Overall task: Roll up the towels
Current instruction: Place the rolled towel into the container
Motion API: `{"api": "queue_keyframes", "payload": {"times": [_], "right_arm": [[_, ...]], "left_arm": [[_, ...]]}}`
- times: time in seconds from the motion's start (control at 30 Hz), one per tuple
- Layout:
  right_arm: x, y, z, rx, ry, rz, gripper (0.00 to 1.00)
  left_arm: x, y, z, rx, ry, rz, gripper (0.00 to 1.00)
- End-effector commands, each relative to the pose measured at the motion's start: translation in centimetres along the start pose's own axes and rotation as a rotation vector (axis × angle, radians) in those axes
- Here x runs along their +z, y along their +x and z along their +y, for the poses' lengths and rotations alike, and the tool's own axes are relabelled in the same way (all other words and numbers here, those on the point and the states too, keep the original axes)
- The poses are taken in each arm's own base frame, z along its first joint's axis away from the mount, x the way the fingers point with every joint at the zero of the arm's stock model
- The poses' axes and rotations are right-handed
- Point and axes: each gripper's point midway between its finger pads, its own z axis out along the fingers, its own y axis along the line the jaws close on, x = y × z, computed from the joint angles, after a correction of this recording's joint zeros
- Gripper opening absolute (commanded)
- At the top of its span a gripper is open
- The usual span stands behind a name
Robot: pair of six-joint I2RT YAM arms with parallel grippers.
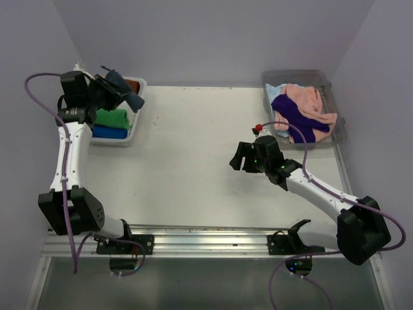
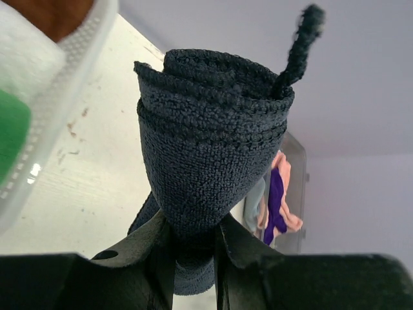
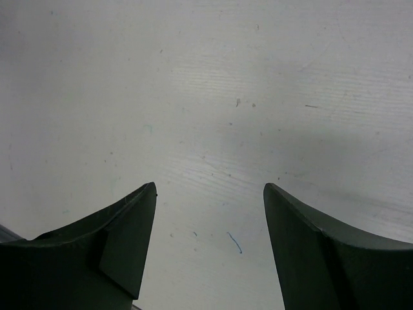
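My left gripper (image 1: 121,90) (image 2: 193,248) is shut on a rolled dark grey-blue towel (image 1: 129,92) (image 2: 206,155) and holds it above the right edge of the left bin (image 1: 134,132). That bin holds a rolled green towel (image 1: 111,117), a blue one (image 1: 108,133) and a rust-brown one (image 1: 134,84). A white towel (image 2: 26,58) shows there in the left wrist view. At mid-table my right gripper (image 1: 239,157) (image 3: 210,194) stands open over bare table (image 3: 213,97), with nothing between its fingers.
A clear bin (image 1: 335,139) at the back right holds loose pink (image 1: 311,103), purple (image 1: 293,115) and pale blue (image 1: 274,90) towels. A rail (image 1: 193,236) runs along the near edge between the arm bases. Walls close in the back and sides.
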Motion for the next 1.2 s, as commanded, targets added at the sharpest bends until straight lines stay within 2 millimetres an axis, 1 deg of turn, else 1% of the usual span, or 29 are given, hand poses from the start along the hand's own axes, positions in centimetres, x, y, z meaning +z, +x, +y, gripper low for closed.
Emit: {"api": "queue_keyframes", "payload": {"times": [0.0,0.03,0.1,0.13,0.2,0.23,0.27,0.3,0.33,0.37,0.4,0.43,0.47,0.5,0.53,0.57,0.6,0.63,0.67,0.7,0.77,0.8,0.83,0.87,1.0,1.03,1.07,1.13,1.17], "right_arm": [[0.1,-1.1,0.9,-0.023,-0.023,-0.008,0.71],[0.2,-1.0,1.1,-0.023,-0.028,-0.001,0.71],[0.6,-0.6,1.3,-0.021,-0.040,0.020,0.71],[0.7,-0.5,1.3,-0.018,-0.042,0.027,0.71],[1.0,-0.1,1.4,-0.017,-0.050,0.041,0.71],[1.1,0.0,1.3,-0.014,-0.048,0.044,0.71],[1.3,0.1,1.2,-0.011,-0.049,0.050,0.71],[1.4,0.2,1.4,-0.010,-0.056,0.055,0.71],[1.8,0.5,1.3,-0.006,-0.052,0.070,0.71],[1.9,0.4,1.4,-0.007,-0.056,0.071,0.71],[2.0,0.4,1.6,-0.007,-0.060,0.076,0.71],[2.2,0.6,1.7,-0.005,-0.065,0.088,0.71],[2.2,0.5,1.8,-0.005,-0.070,0.090,0.71],[2.3,0.5,1.9,-0.005,-0.074,0.092,0.71],[2.4,0.6,1.9,-0.005,-0.073,0.098,0.71],[2.5,0.6,1.9,-0.004,-0.073,0.099,0.71],[2.6,0.6,1.9,-0.002,-0.070,0.103,0.71],[2.6,0.7,1.9,-0.002,-0.069,0.104,0.71],[2.7,0.8,1.9,-0.001,-0.068,0.111,0.70],[2.8,0.7,1.9,0.000,-0.066,0.111,0.70],[2.8,0.6,1.9,0.004,-0.062,0.109,0.70],[2.8,0.4,1.9,0.004,-0.060,0.106,0.70],[2.8,0.4,1.9,0.003,-0.058,0.104,0.70],[2.8,0.3,2.0,-0.001,-0.057,0.105,0.70],[3.0,0.1,1.9,-0.003,-0.050,0.102,0.70],[3.0,0.1,1.9,-0.003,-0.051,0.101,0.70],[2.9,0.1,1.8,-0.002,-0.051,0.099,0.70],[2.7,0.1,1.9,-0.002,-0.053,0.095,0.70],[2.7,0.4,1.7,-0.002,-0.049,0.100,0.70]], "left_arm": [[0.7,-2.6,2.1,-0.065,-0.050,-0.020,0.09],[1.0,-3.9,1.7,-0.069,-0.032,-0.058,0.09],[1.7,-6.1,2.7,-0.129,-0.039,-0.116,0.09],[2.0,-7.5,2.4,-0.128,-0.021,-0.164,0.09],[3.2,-9.2,3.7,-0.187,-0.046,-0.232,0.10],[3.6,-10.4,3.5,-0.189,-0.021,-0.274,0.11],[4.9,-10.6,4.4,-0.211,-0.031,-0.281,0.11],[5.4,-11.3,5.0,-0.233,-0.039,-0.307,0.11],[6.1,-12.1,4.7,-0.254,-0.004,-0.330,0.12],[7.7,-12.0,5.9,-0.279,-0.017,-0.322,0.12],[8.4,-12.2,6.2,-0.289,-0.004,-0.323,0.13],[8.9,-13.4,5.3,-0.282,0.049,-0.352,0.13],[11.0,-13.0,7.1,-0.304,0.030,-0.325,0.14],[11.7,-13.6,6.2,-0.303,0.062,-0.314,0.14],[12.6,-13.6,6.9,-0.317,0.050,-0.301,0.14],[14.4,-13.2,8.7,-0.335,0.030,-0.284,0.14],[15.2,-13.2,9.1,-0.353,0.031,-0.280,0.14],[15.6,-13.7,8.9,-0.356,0.039,-0.284,0.14],[16.8,-13.2,10.3,-0.374,0.018,-0.267,0.14],[17.0,-13.4,10.4,-0.372,0.015,-0.274,0.15],[17.6,-13.0,11.6,-0.378,-0.028,-0.268,0.22],[17.9,-12.8,11.9,-0.370,-0.049,-0.270,0.26],[18.2,-12.5,12.1,-0.366,-0.057,-0.262,0.28],[18.6,-11.6,13.0,-0.380,-0.090,-0.233,0.29],[18.7,-9.7,14.6,-0.407,-0.150,-0.182,0.48],[18.4,-9.8,14.3,-0.402,-0.150,-0.188,0.53],[18.2,-9.9,14.3,-0.397,-0.152,-0.194,0.63],[17.9,-9.7,14.2,-0.388,-0.155,-0.188,0.68],[17.5,-9.9,13.8,-0.383,-0.150,-0.190,0.70]]}}
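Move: The dark rolled towel, already pinched in the left hand, is bound for the far end of the white container, roughly 18 cm ahead, 10 cm left and 17 cm below. By that spot the brown roll sits some 20 cm ahead of the hand and 8 left, the white one about 13 ahead and 12 left, the green one 7 ahead and 13 left, all 17 to 20 cm down. From the right hand the spot is about 29 cm ahead, 45 left and slightly higher. The rolled towel is carried by the left hand first left and forward, then forward and down into the container's far end: some 18 cm forward, 15 down and 12 left, the wrist swinging about 20 degrees counter-clockwise and its left side dipping. There the hand stops and the fingers open wide, letting go. The empty right hand sinks about 3 cm and drifts 2 cm left, still open. ##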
